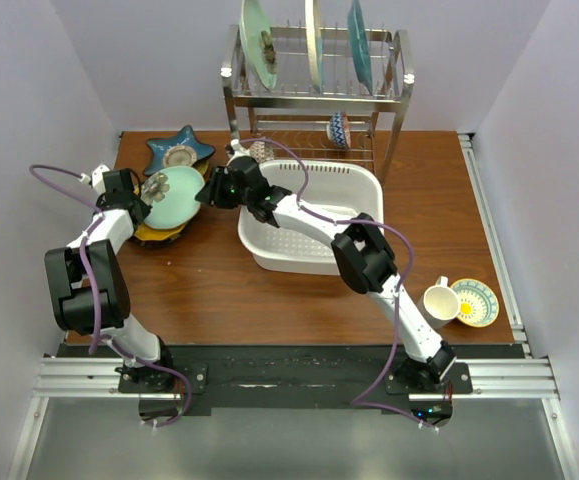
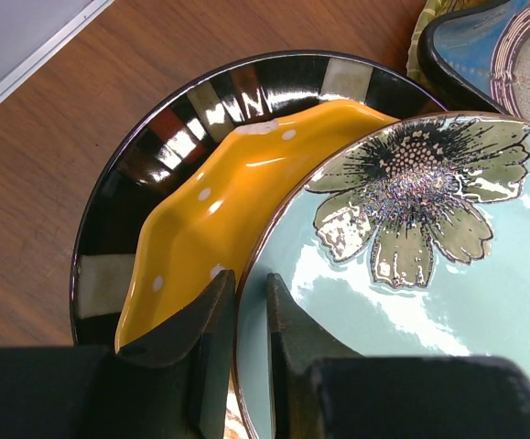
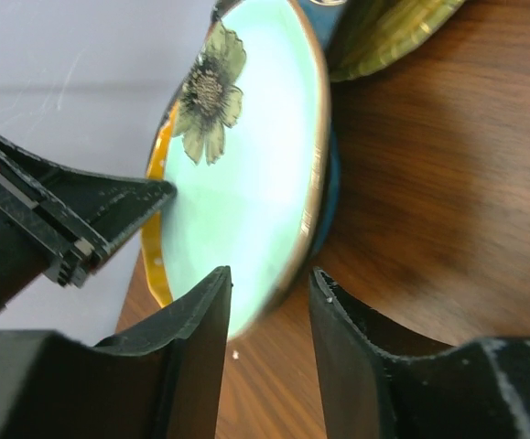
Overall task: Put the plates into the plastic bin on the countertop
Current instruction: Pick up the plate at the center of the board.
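Note:
The pale green flower plate (image 1: 177, 195) is tilted up above a stack of plates at the left of the countertop (image 1: 209, 290). My left gripper (image 2: 251, 311) is shut on its near rim (image 2: 429, 302). Under it lie an orange dotted plate (image 2: 228, 201) and a dark striped plate (image 2: 155, 155). My right gripper (image 3: 269, 283) is open, and the plate's (image 3: 246, 174) opposite edge reaches between its fingertips. The left gripper's fingers (image 3: 109, 206) show beyond the plate. A blue star-shaped plate (image 1: 179, 150) lies behind the stack. The white plastic bin (image 1: 369, 185) stands to the right of the plates.
A steel wire rack (image 1: 314, 95) at the back holds three big upright plates, with a small bowl (image 1: 339, 130) on its lower shelf. A cup (image 1: 439, 300) and a saucer (image 1: 476, 302) sit at the front right. The right arm reaches across the bin.

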You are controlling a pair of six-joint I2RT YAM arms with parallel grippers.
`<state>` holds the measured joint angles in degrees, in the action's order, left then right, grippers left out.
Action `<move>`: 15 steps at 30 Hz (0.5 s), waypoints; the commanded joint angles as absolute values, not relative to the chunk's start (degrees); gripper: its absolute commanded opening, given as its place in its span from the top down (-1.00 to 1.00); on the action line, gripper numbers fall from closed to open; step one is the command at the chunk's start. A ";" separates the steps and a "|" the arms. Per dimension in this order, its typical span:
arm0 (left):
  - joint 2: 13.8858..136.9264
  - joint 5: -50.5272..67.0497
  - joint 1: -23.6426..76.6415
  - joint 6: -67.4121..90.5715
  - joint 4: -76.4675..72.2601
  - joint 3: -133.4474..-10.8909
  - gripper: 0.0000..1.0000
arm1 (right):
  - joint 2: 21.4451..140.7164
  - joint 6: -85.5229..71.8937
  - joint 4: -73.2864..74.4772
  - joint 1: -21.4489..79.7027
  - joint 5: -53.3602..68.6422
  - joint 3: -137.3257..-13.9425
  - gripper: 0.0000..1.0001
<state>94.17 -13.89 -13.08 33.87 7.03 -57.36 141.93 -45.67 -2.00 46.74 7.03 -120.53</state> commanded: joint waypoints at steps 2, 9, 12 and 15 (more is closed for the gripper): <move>96.94 -12.22 -13.18 34.10 11.69 -55.28 0.59 | 147.29 -46.58 -0.97 46.84 10.28 -130.24 0.09; 97.03 -11.34 -13.18 34.10 11.25 -55.02 0.59 | 149.59 -47.64 -0.53 47.46 10.11 -132.80 0.14; 97.03 -10.81 -13.18 34.10 10.99 -54.84 0.59 | 148.54 -47.29 -1.93 47.46 9.67 -129.91 0.63; 96.68 -10.28 -13.18 34.10 10.72 -54.67 0.58 | 146.08 -47.11 -4.30 47.64 8.70 -126.04 1.00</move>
<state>94.00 -13.56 -13.30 33.85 6.59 -57.23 149.71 -47.68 -2.11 47.94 8.23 -129.49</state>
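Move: The green flowered plate is already pinched at its left rim by the left hand; its middle lies about 7 cm to the right and 2 cm ahead of that hand. From the right hand its middle is roughly 9 cm left, 2 cm back and 4 cm lower. The yellow dish beneath lies some 12 cm left, 6 cm back and 8 cm below the right hand, and the blue star dish about 8 cm ahead, 6 cm left, 8 cm below. The right fingers take the green plate's right-hand rim between them: open at first, they travel about 3 cm left, dip some 2 cm over the rim, then close nearly shut on it while the hand holds its place. The left hand stays put, keeping its pinch on the opposite rim. ##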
